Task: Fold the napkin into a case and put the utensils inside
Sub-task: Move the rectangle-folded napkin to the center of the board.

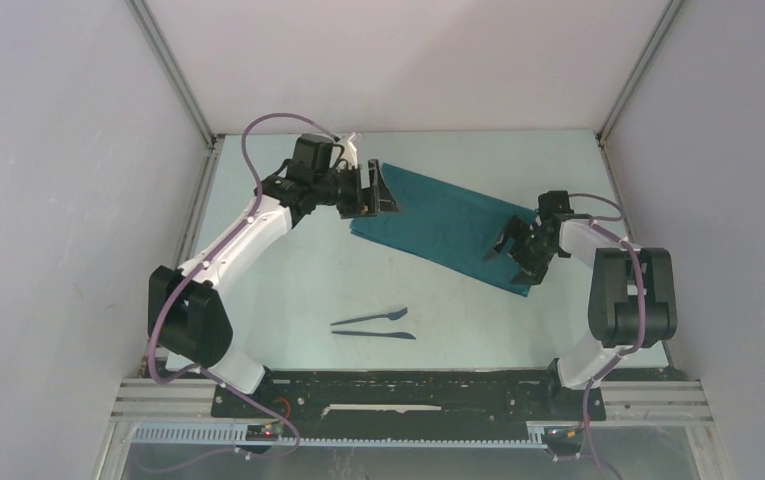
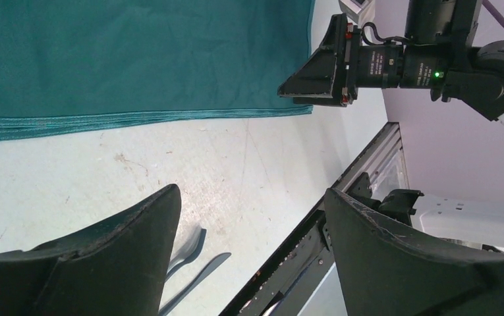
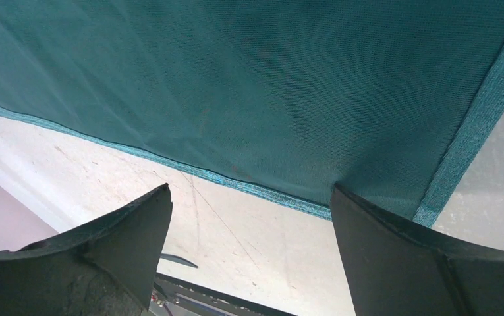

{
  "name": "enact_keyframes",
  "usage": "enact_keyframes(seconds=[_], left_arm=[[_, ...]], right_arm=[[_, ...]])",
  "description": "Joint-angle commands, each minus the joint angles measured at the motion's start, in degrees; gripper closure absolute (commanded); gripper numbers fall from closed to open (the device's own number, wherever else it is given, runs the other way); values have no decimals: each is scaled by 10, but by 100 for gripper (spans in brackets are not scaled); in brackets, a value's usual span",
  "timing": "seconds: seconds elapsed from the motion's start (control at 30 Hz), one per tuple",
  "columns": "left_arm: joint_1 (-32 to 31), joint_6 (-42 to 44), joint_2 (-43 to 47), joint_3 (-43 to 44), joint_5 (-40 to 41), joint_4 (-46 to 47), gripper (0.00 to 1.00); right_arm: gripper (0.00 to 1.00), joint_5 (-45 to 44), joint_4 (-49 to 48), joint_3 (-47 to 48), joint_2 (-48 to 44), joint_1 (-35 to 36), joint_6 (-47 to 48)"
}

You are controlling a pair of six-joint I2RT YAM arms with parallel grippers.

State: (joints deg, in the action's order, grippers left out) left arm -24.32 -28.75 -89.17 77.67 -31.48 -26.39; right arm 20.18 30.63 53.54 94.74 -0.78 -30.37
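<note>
The dark teal napkin [image 1: 448, 225] lies folded as a long rectangle, slanting from the far middle of the table toward the right. At its far-left end my left gripper [image 1: 382, 190] hovers open and holds nothing. My right gripper [image 1: 511, 258] stands open over the near-right end, also holding nothing. The left wrist view shows the napkin [image 2: 137, 52] with its hemmed edge above the open left gripper [image 2: 252, 201]. In the right wrist view the napkin [image 3: 249, 85] fills the top, and one finger [image 3: 394, 257] overlaps its edge. The two dark utensils [image 1: 372, 325] lie side by side near the front, apart from the cloth.
Grey walls and metal frame rails [image 1: 173, 80] enclose the pale table [image 1: 278, 270]. The black base rail [image 1: 408, 395] runs along the near edge. The right arm's gripper [image 2: 321, 72] shows at the top of the left wrist view, and the utensils [image 2: 186, 253] show beside the left finger.
</note>
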Motion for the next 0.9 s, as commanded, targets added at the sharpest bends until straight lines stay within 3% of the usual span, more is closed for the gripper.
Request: enact_keyframes(seconds=[0.0,0.53,0.73,0.87], left_arm=[[2,23,12,2,-16,0,13],[8,6,24,-15,-45,20,13],[8,-5,24,-19,-61,30,13],[7,-16,33,-25,-73,43,13]], right_arm=[[2,-42,5,-20,6,-9,7],[2,-40,71,-102,-86,-105,31],[1,-107,129,-23,-112,-84,34],[1,-177,153,42,-76,-106,50]])
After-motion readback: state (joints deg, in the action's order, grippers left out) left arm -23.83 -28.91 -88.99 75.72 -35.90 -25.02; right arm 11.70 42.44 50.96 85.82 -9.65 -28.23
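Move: The folded napkin lies flat under the open right fingers; its middle is about 13 cm to their left, 8 cm ahead and 3 cm below. Its near right corner is some 6 cm back and 4 cm right of the hand. The fork lies about 29 cm left and 11 cm back, the knife about 28 cm left and 15 cm back. From the waiting left hand the napkin's middle is about 14 cm right, 2 cm ahead and 22 cm down. With its gripper wide open and a fingertip already resting on the cloth near the napkin's near right corner, the right hand stays low and drags the napkin to the right and back towards the base, going about 6 cm right and 5 cm back in all. The wrist turns roughly 10 degrees clockwise on the way, and at the very end the hand starts to rise, by about a centimetre. ##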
